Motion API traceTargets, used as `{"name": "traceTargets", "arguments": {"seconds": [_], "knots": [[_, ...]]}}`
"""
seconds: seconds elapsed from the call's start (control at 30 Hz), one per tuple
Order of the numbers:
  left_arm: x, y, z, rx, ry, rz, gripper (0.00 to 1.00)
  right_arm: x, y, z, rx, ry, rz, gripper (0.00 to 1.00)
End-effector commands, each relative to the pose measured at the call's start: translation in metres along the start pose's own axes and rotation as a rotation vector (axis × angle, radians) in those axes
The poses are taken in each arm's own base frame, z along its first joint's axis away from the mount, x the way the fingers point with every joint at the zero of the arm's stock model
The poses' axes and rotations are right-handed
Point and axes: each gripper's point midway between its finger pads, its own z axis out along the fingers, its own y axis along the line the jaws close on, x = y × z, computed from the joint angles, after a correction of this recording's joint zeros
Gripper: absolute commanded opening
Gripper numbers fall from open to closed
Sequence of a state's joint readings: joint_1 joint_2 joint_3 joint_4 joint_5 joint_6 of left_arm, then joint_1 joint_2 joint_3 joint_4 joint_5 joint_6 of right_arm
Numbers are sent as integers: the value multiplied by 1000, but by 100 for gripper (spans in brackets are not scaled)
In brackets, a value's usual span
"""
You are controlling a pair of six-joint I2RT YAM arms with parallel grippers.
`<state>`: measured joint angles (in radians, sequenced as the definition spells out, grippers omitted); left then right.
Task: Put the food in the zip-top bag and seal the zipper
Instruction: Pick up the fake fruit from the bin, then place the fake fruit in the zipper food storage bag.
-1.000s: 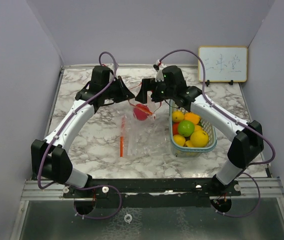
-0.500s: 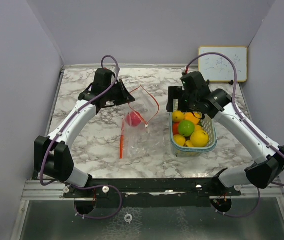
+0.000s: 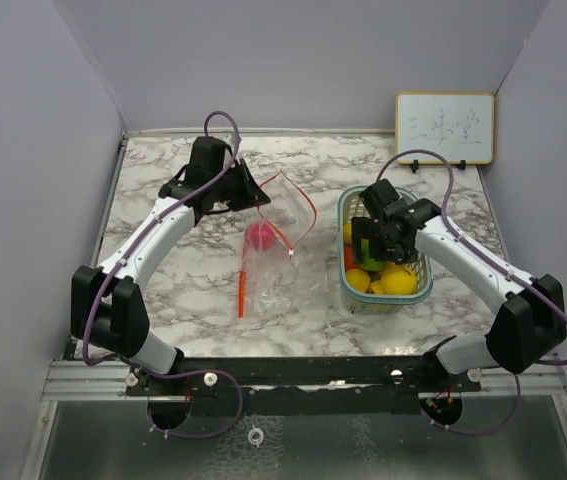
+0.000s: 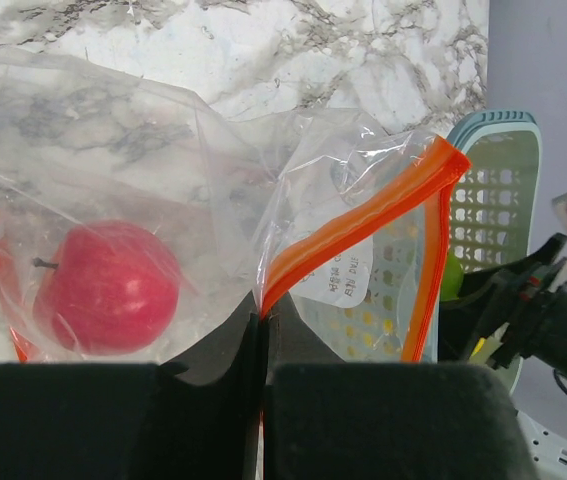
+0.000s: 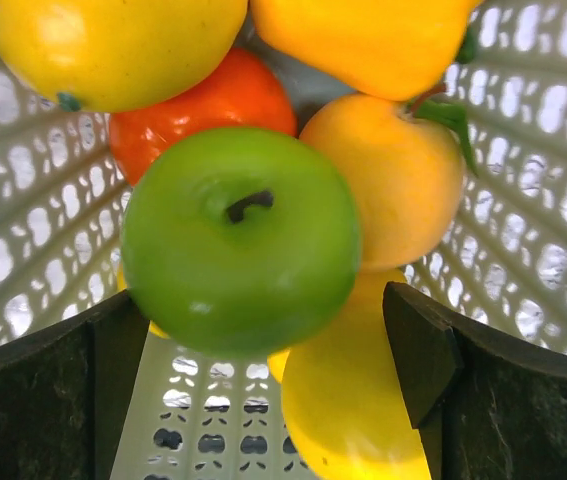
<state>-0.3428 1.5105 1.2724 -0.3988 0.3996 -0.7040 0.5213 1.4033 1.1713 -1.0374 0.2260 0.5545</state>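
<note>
The clear zip-top bag (image 3: 275,262) with an orange zipper (image 4: 363,214) lies mid-table, its mouth lifted. My left gripper (image 4: 261,318) is shut on the zipper rim, seen from above at the left gripper (image 3: 254,198). A red-pink fruit (image 4: 109,288) sits inside the bag, red fruit (image 3: 259,236). The rest of the food is piled in the pale green basket (image 3: 419,291): a green apple (image 5: 238,240), yellow fruit (image 5: 113,50), a red-orange one (image 5: 213,105) and an orange one (image 5: 403,190). My right gripper (image 5: 261,340) is open, down in the basket, its fingers either side of the green apple.
A small whiteboard (image 3: 444,127) leans on the back wall at the right. The basket's mesh wall (image 5: 23,240) closes in around my right fingers. Purple walls bound the marble table (image 3: 163,290) on three sides.
My right arm has swung away from the bag's mouth to the right and come down into the basket over the green apple. The red fruit stays in the bag. The left gripper keeps its hold.
</note>
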Motion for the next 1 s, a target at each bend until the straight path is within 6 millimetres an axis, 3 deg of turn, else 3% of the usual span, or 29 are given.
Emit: {"name": "traceTargets", "arguments": {"seconds": [0.0,0.13,0.27,0.43,0.53,0.67,0.77,0.9,0.97], "knots": [[-6,-14,-7,32,-9,32,0,-2,17,24,-79,-9,-20,100],[-5,-12,-10,26,-14,34,0,-10,19,29,-71,-27,-29,97],[-5,-13,-11,27,-21,36,0,-32,16,13,-62,-114,-49,85],[-4,-11,-12,22,-22,38,0,-62,18,-23,-94,-228,-72,64],[-4,-11,-11,23,-20,37,0,-86,30,-62,-184,-309,-95,57],[-7,-13,-11,27,-24,38,0,-122,67,-135,-435,-468,-148,55],[-8,-14,-11,29,-24,36,0,-132,109,-171,-682,-510,-207,54],[-8,-15,-10,32,-25,31,0,-124,167,-185,-998,-483,-254,54],[-9,-17,-11,36,-26,28,0,-115,187,-178,-1099,-437,-242,54]]}}
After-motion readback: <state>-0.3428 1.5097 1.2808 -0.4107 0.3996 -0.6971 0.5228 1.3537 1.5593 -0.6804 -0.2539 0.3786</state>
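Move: The green apple lies almost under my open right hand, about 1 cm ahead, 1 cm to its left and 4 cm below. Around the apple, a little lower in the bin, the tomato sits 3 cm to its left, the peach 3 cm to its right, and the yellow pepper 4 cm farther out and 2 cm right. The bag's mouth is some 18 cm left, 10 ahead and 5 above my right hand. From my left hand, the apple is about 24 cm right, 12 back, 12 below. My right hand sinks another 3 cm with its fingers astride the green apple, closes on its sides, then lifts it steeply by about 24 cm out of the bin, drifting forward and then swinging left over towards the bag. As it rises, my fingers swing from pointing down to point well forward and left. My left hand stays put, still pinching the bag's rim to keep it open. ##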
